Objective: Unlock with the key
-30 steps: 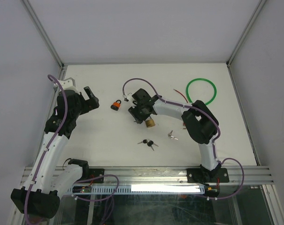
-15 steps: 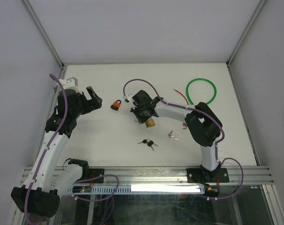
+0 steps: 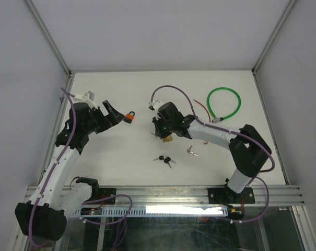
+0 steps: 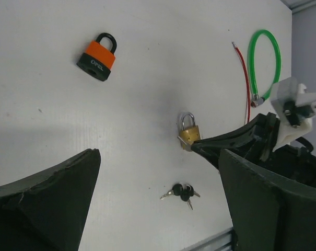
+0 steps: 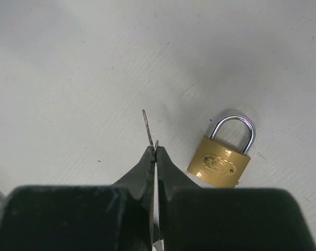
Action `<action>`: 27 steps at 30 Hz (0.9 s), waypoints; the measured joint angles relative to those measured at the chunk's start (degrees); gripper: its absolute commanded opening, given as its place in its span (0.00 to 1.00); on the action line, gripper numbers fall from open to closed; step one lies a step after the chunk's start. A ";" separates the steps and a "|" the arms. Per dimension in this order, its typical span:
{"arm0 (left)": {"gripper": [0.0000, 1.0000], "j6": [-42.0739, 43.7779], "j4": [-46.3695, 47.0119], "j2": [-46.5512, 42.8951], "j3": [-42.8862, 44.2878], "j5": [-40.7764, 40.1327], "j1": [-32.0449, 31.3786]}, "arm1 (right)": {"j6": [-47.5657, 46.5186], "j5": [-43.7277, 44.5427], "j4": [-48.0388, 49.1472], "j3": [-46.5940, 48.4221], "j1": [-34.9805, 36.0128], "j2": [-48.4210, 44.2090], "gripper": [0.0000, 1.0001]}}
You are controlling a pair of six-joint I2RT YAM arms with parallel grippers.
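Note:
A thin silver key [image 5: 147, 127] sticks out edge-on from between the fingertips of my right gripper [image 5: 155, 149], which is shut on it just above the white table. A brass padlock [image 5: 219, 162] with a closed steel shackle lies flat right beside those tips, to their right. From above, the right gripper [image 3: 160, 134] points down at the left side of the brass padlock [image 3: 167, 138]. My left gripper [image 3: 112, 112] hangs open and holds nothing, just left of an orange padlock [image 3: 129, 116]. The left wrist view shows the brass padlock [image 4: 189, 133] ahead.
An orange-and-black padlock [image 4: 97, 57] lies at the far left. A bunch of black-headed keys [image 3: 164, 159] and a loose silver key [image 3: 191, 151] lie nearer the arms. A green cable loop [image 3: 224, 103] and a red wire [image 3: 199, 104] lie at the back right.
My right gripper has shut on the key beside the brass padlock, and its arm has moved higher. My left gripper has moved right, up to the orange padlock.

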 measured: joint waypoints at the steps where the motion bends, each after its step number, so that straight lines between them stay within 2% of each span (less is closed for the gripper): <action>1: 0.99 -0.74 0.52 0.00 -0.85 1.14 0.00 | 1.01 0.00 1.25 -1.18 0.00 -1.53 0.00; 10: 0.91 -9.81 7.28 0.09 -6.73 10.03 -0.15 | 7.87 0.15 14.25 -11.34 0.85 -11.52 0.00; 16: 0.84 -15.28 10.45 2.38 -7.96 11.15 -2.82 | 8.02 4.13 19.67 -15.54 5.64 -14.19 0.00; 27: 0.59 -21.46 13.29 9.22 -8.26 8.11 -12.22 | 0.57 20.55 26.99 -16.74 15.15 -17.20 0.00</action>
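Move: The right hand already holds the key, with the blade sticking out past its shut tips. The open left gripper waits roughly 16 cm to its left and 12 cm higher, about 1 cm farther out. From the left hand the key is some 16 cm right, level fore and aft, 13 cm down; the orange padlock is about 13 cm ahead, 1 cm right, 17 cm below. The brass padlock lies some 3 cm ahead and 5 cm right of the right hand, 5 cm below. Upward about 9 cm, then also back and left some 4 cm, the right hand keeps its shut grip on the key and tips its fingers up by around 30 degrees towards level, towards the left gripper. The left hand comes to meet it, going right some 10 cm and down 5, rolling and dipping its fingers while the wide jaws close by about a third, still open near the blade. ##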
